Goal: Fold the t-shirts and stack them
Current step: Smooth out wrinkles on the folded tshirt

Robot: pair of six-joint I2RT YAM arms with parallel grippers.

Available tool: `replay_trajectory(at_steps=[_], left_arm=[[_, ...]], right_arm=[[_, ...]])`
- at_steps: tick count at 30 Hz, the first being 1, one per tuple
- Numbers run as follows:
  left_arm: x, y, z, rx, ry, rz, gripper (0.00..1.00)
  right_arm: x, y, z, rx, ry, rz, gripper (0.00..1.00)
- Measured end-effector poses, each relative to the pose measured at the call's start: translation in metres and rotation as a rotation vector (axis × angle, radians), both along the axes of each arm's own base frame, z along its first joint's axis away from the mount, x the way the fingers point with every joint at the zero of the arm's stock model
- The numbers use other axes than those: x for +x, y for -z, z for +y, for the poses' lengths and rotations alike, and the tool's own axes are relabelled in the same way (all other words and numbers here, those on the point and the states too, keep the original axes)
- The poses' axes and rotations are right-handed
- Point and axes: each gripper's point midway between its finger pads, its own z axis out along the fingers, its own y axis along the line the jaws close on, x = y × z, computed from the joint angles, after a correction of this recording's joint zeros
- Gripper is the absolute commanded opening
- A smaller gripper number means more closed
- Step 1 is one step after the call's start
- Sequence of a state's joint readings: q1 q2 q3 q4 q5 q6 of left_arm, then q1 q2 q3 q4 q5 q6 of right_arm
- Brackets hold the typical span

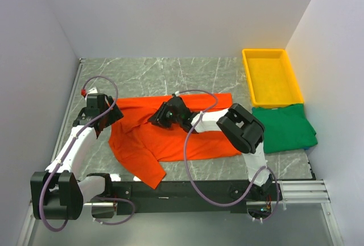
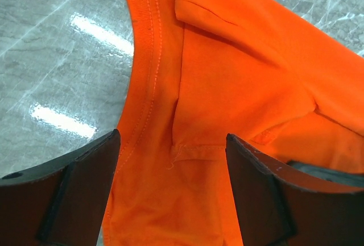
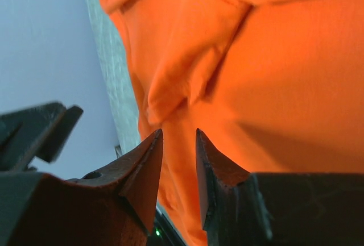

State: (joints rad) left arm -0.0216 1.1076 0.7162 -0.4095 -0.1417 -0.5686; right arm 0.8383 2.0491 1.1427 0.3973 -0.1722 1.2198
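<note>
The orange-red t-shirt (image 1: pixel 187 138) lies spread on the table, with one sleeve trailing toward the near edge. My left gripper (image 1: pixel 115 115) is at the shirt's left edge. In the left wrist view the left gripper (image 2: pixel 173 138) is wide open, with the shirt's seamed cloth (image 2: pixel 227 75) right beneath it. My right gripper (image 1: pixel 156 117) is low over the shirt's upper middle. In the right wrist view the right gripper (image 3: pixel 179 133) has its jaws only a little apart, with rumpled orange cloth (image 3: pixel 273 75) just past the tips. The dark green t-shirt (image 1: pixel 284 128) lies folded at the right.
A yellow plastic tray (image 1: pixel 291 70) stands at the back right, just beyond the green shirt. White walls close in the left, back and right. The marble tabletop (image 1: pixel 170 75) shows behind the orange shirt. The arm bases and rail run along the near edge.
</note>
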Motion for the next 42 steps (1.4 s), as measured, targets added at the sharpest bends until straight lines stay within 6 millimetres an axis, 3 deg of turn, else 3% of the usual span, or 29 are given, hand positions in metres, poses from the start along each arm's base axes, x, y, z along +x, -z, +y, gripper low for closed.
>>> replay_trajectory(at_steps=[11, 27, 30, 34, 37, 42], left_arm=[[0.000, -0.003, -0.002, -0.010, 0.009, -0.012, 0.79], [0.000, -0.004, -0.004, -0.017, 0.016, -0.014, 0.77], [0.000, -0.004, -0.004, -0.017, 0.016, -0.014, 0.77], [0.000, -0.004, -0.004, -0.017, 0.016, -0.014, 0.77], [0.000, -0.004, -0.004, -0.017, 0.016, -0.014, 0.77], [0.000, -0.004, -0.004, -0.017, 0.016, -0.015, 0.77]], right_arm=[[0.019, 0.006, 0.017, 0.010, 0.043, 0.016, 0.35], [0.016, 0.029, 0.025, -0.033, 0.041, 0.057, 0.33], [0.017, 0.029, 0.027, -0.031, 0.040, 0.056, 0.28], [0.015, 0.032, 0.025, -0.045, 0.036, 0.061, 0.09], [0.015, 0.034, 0.024, -0.055, 0.034, 0.060, 0.02], [0.013, 0.035, 0.020, -0.090, 0.011, 0.042, 0.01]])
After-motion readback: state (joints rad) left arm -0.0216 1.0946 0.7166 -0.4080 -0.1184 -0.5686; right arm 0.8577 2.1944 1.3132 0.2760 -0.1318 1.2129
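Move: The right hand's next grip, the inner end of the red t-shirt's sleeve hem, lies about 3 cm to its left, 1 cm ahead and 4 cm below. From that hand, the shirt's far folded edge is about 11 cm straight ahead and the loose front corner about 26 cm back, in line sideways. From the left hand the hem end lies some 15 cm right, 1 cm ahead and 8 cm down. The right hand sinks about 3.5 cm, easing 2 cm left, onto the sleeve hem and closes, pinching the cloth. ##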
